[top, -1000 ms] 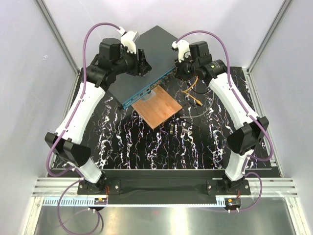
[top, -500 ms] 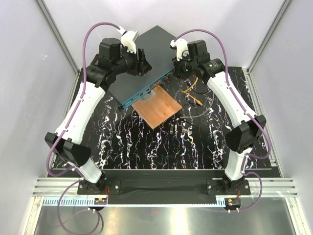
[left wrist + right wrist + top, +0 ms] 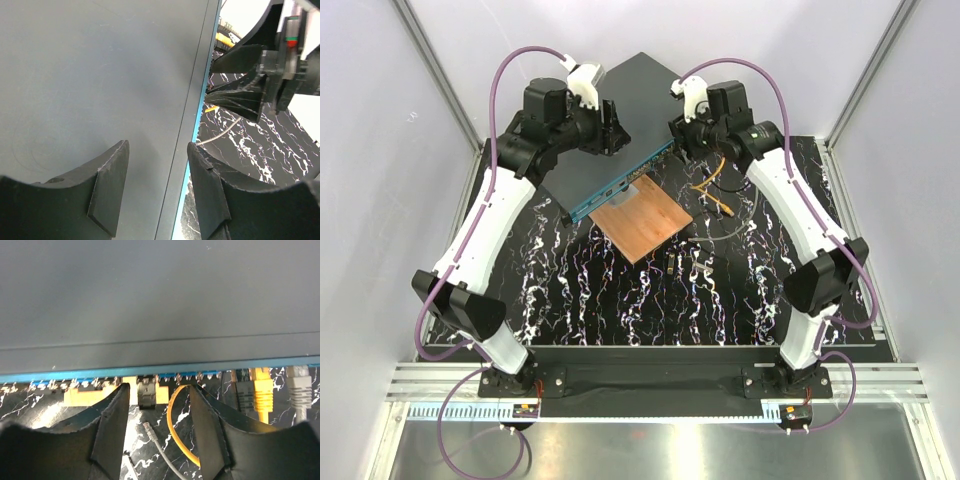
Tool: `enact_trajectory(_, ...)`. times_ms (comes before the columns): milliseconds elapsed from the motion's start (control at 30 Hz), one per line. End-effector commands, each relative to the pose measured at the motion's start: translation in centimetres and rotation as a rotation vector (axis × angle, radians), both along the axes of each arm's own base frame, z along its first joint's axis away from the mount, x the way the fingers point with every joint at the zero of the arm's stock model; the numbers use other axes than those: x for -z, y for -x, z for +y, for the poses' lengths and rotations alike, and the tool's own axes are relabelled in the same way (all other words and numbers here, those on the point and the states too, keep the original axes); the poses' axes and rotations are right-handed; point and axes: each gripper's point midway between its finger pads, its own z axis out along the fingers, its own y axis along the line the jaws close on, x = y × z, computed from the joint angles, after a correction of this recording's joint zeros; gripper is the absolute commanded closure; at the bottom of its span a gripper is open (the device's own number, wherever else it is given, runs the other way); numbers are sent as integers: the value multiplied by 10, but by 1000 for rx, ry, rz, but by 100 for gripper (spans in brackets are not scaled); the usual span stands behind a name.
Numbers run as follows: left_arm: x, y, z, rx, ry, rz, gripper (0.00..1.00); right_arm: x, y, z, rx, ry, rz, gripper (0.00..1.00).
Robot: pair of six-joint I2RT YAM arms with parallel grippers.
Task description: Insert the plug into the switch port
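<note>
The switch [image 3: 620, 110] is a flat dark grey box at the back, and its blue socket face [image 3: 620, 183] faces the front. My left gripper [image 3: 611, 127] hangs open and empty over its top [image 3: 100, 75], near the blue edge [image 3: 199, 130]. My right gripper [image 3: 682, 135] is open and empty at the right end of the blue face [image 3: 75, 376]. Between its fingers [image 3: 113, 425] a dark plug [image 3: 146, 394] sits at the socket row. A loose grey cable end [image 3: 147, 428] lies on the mat below it.
A brown square board [image 3: 642, 222] lies against the switch front. Yellow [image 3: 261, 389], grey [image 3: 299, 385] and dark [image 3: 243, 390] plugs sit at the sockets to the right. A yellow cable [image 3: 715, 185] and a grey cable [image 3: 720, 235] loop on the marbled mat.
My right gripper has shifted a little back and left, closer to the switch's right end. The left arm has not moved.
</note>
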Motion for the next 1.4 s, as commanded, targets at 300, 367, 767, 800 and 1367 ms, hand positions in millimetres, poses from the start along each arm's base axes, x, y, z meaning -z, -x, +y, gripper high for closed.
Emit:
enact_trajectory(300,-14,0,-2,6,26,-53,44,-34,37,-9,-91,-13,-68,38)
enact_trajectory(367,-16,0,-2,6,27,-58,44,-28,39,-16,-86,-5,-40,43)
enact_trajectory(767,-16,-3,-3,12,25,-61,44,-14,24,-13,-37,-51,13,80)
enact_trajectory(800,-16,-4,-3,11,25,-62,44,-13,23,-11,-38,-63,13,80)
enact_trajectory(1367,-15,-5,-4,11,22,-61,44,-18,-6,6,-14,-140,-22,81)
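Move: The plug already sits in the switch port between the open fingers of my right hand, about 1 cm to the left of the hand point, level with it fore and aft, and 1 cm below. Along the switch front, the yellow connector is some 5 cm ahead and 6 cm to the right of this hand, and the grey connector about 7 cm ahead and 9 cm right, both 1 cm lower. From my left hand the plug lies roughly 4 cm ahead, 13 cm right and 9 cm below. I back my right hand off the plug with fingers open, about 3 cm back and 2 cm up, then bring the fingers nearly shut while sinking and easing right. Then I reverse, going forward about 2 cm, left and down, until the closed fingertips come right up to the plug's outer end, seeming to touch it from behind instead of straddling it. ##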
